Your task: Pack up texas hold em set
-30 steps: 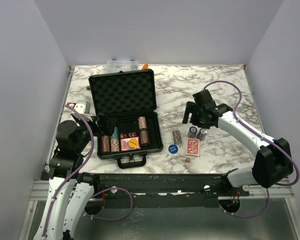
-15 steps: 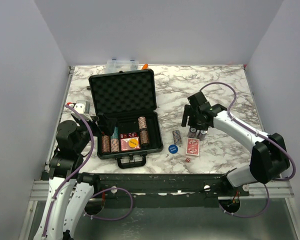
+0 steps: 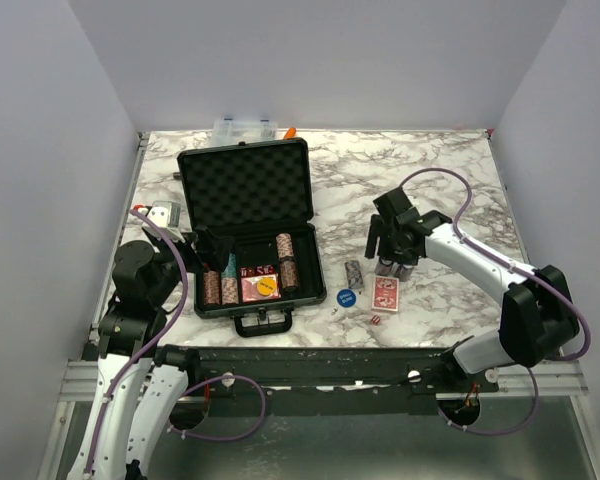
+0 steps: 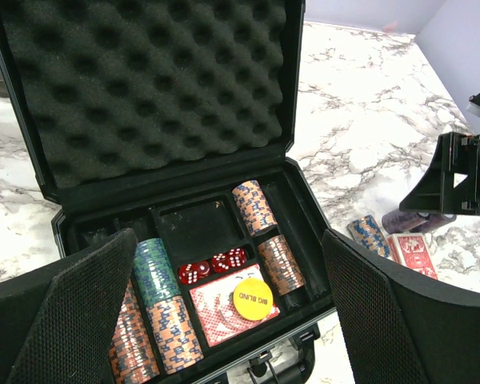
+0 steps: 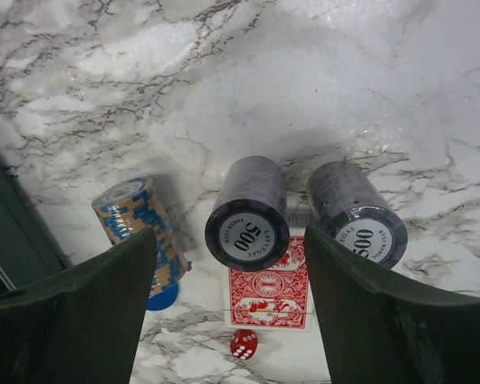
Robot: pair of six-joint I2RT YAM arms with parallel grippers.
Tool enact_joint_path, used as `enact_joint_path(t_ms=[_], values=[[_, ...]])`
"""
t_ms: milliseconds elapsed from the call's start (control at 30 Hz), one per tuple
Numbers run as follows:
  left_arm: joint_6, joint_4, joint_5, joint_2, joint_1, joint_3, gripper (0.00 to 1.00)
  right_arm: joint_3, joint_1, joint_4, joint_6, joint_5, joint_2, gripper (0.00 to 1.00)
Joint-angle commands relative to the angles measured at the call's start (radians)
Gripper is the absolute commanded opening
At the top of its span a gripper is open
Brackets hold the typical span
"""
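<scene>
The black briefcase [image 3: 248,190] lies open on the left, foam lid [image 4: 144,88] up. Its tray holds chip stacks [image 4: 160,296], a row of red dice [image 4: 212,268], a red-backed deck [image 4: 224,308] and a yellow disc [image 4: 254,298]. My left gripper [image 4: 229,240] hangs open above the tray's left side, holding nothing. On the marble stand two purple chip stacks [image 5: 248,212] [image 5: 356,212], a blue-and-orange stack [image 5: 136,216], a red deck [image 5: 268,292], a red die [image 5: 243,344] and the blue button [image 3: 346,297]. My right gripper [image 5: 230,240] is open with one finger on either side of the left purple stack.
A clear plastic box [image 3: 245,128] and an orange-handled tool [image 3: 290,132] lie behind the case at the table's far edge. The small grey-white camera mount on my left gripper shows left of the case. White walls close in the table [image 3: 430,170] on three sides.
My right gripper has moved down onto the purple chip stacks, and its jaws have narrowed slightly. The left arm and the case have not moved.
</scene>
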Motion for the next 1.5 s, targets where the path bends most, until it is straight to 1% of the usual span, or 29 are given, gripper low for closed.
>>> enact_joint_path(t_ms=[0, 67, 100, 133, 267, 300, 333, 400, 533, 567, 633, 800, 933, 967, 1067, 1267, 1467], values=[[-0.005, 0.017, 0.015, -0.004, -0.004, -0.01, 0.97, -0.035, 0.009, 0.011, 0.01, 0.007, 0.011, 0.73], [-0.004, 0.018, 0.014, -0.004, -0.005, -0.01, 0.97, -0.037, 0.011, 0.017, 0.01, 0.005, 0.019, 0.72], [-0.003, 0.018, 0.014, -0.006, -0.005, -0.01, 0.97, -0.037, 0.01, 0.019, 0.008, 0.006, 0.023, 0.69], [-0.003, 0.017, 0.012, -0.006, -0.006, -0.011, 0.97, -0.036, 0.012, 0.02, 0.009, 0.007, 0.029, 0.68], [-0.003, 0.017, 0.012, -0.006, -0.007, -0.011, 0.97, -0.029, 0.017, 0.022, 0.007, 0.006, 0.047, 0.59], [-0.004, 0.017, 0.012, -0.008, -0.007, -0.011, 0.97, -0.028, 0.019, 0.022, 0.007, 0.003, 0.05, 0.54], [-0.003, 0.018, 0.012, -0.007, -0.007, -0.012, 0.97, -0.027, 0.019, 0.023, 0.007, 0.006, 0.054, 0.51], [-0.004, 0.018, 0.011, -0.007, -0.007, -0.012, 0.97, -0.027, 0.02, 0.023, 0.008, 0.01, 0.059, 0.51], [-0.028, 0.018, -0.03, -0.012, -0.008, -0.012, 0.99, -0.014, 0.021, 0.015, 0.007, 0.015, 0.066, 0.21], [-0.053, 0.017, -0.044, -0.016, -0.008, -0.007, 0.99, -0.01, 0.022, 0.009, 0.006, 0.015, 0.067, 0.16], [-0.115, 0.02, -0.034, -0.024, -0.008, 0.008, 0.99, 0.004, 0.024, -0.003, 0.005, 0.017, 0.068, 0.11], [-0.368, -0.01, -0.133, -0.041, -0.008, 0.054, 0.99, 0.094, 0.023, -0.07, -0.007, 0.04, 0.05, 0.07], [-0.497, -0.081, -0.113, -0.02, -0.008, 0.151, 0.99, 0.168, 0.023, -0.082, -0.017, 0.033, 0.018, 0.04], [-0.522, -0.103, -0.113, -0.011, -0.008, 0.182, 0.99, 0.179, 0.023, -0.071, -0.019, 0.014, 0.01, 0.02], [-0.59, -0.151, -0.104, 0.005, -0.008, 0.259, 0.99, 0.198, 0.023, -0.009, -0.02, -0.067, -0.01, 0.01], [-0.69, -0.184, -0.068, 0.015, -0.008, 0.329, 0.99, 0.185, 0.026, 0.133, -0.025, -0.266, -0.033, 0.01], [-0.716, -0.187, -0.096, 0.042, -0.008, 0.39, 0.99, 0.208, 0.034, 0.191, -0.042, -0.291, 0.011, 0.01]])
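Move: The nearer 500-chip stack stands upright almost under my right hand, about 1 cm back and 4 cm below its finger point. Its twin is some 5 cm to the right of it. The orange chip stack lies about 7 cm to its left, the card deck about 7 cm behind it. The case's middle is roughly 30 cm to my right hand's left. From my left hand that same stack is about 36 cm right, 4 cm ahead and 22 cm lower. My right hand sinks about 2 cm around the upper part of the nearer 500 stack and closes its fingers on it. Then I lift it some 9 cm, swinging left towards the case and a little forward, fingertips tilting left. Late on, my empty, open left hand rises about 12 cm away from the case, easing back and rolling left side down some 35 degrees. ##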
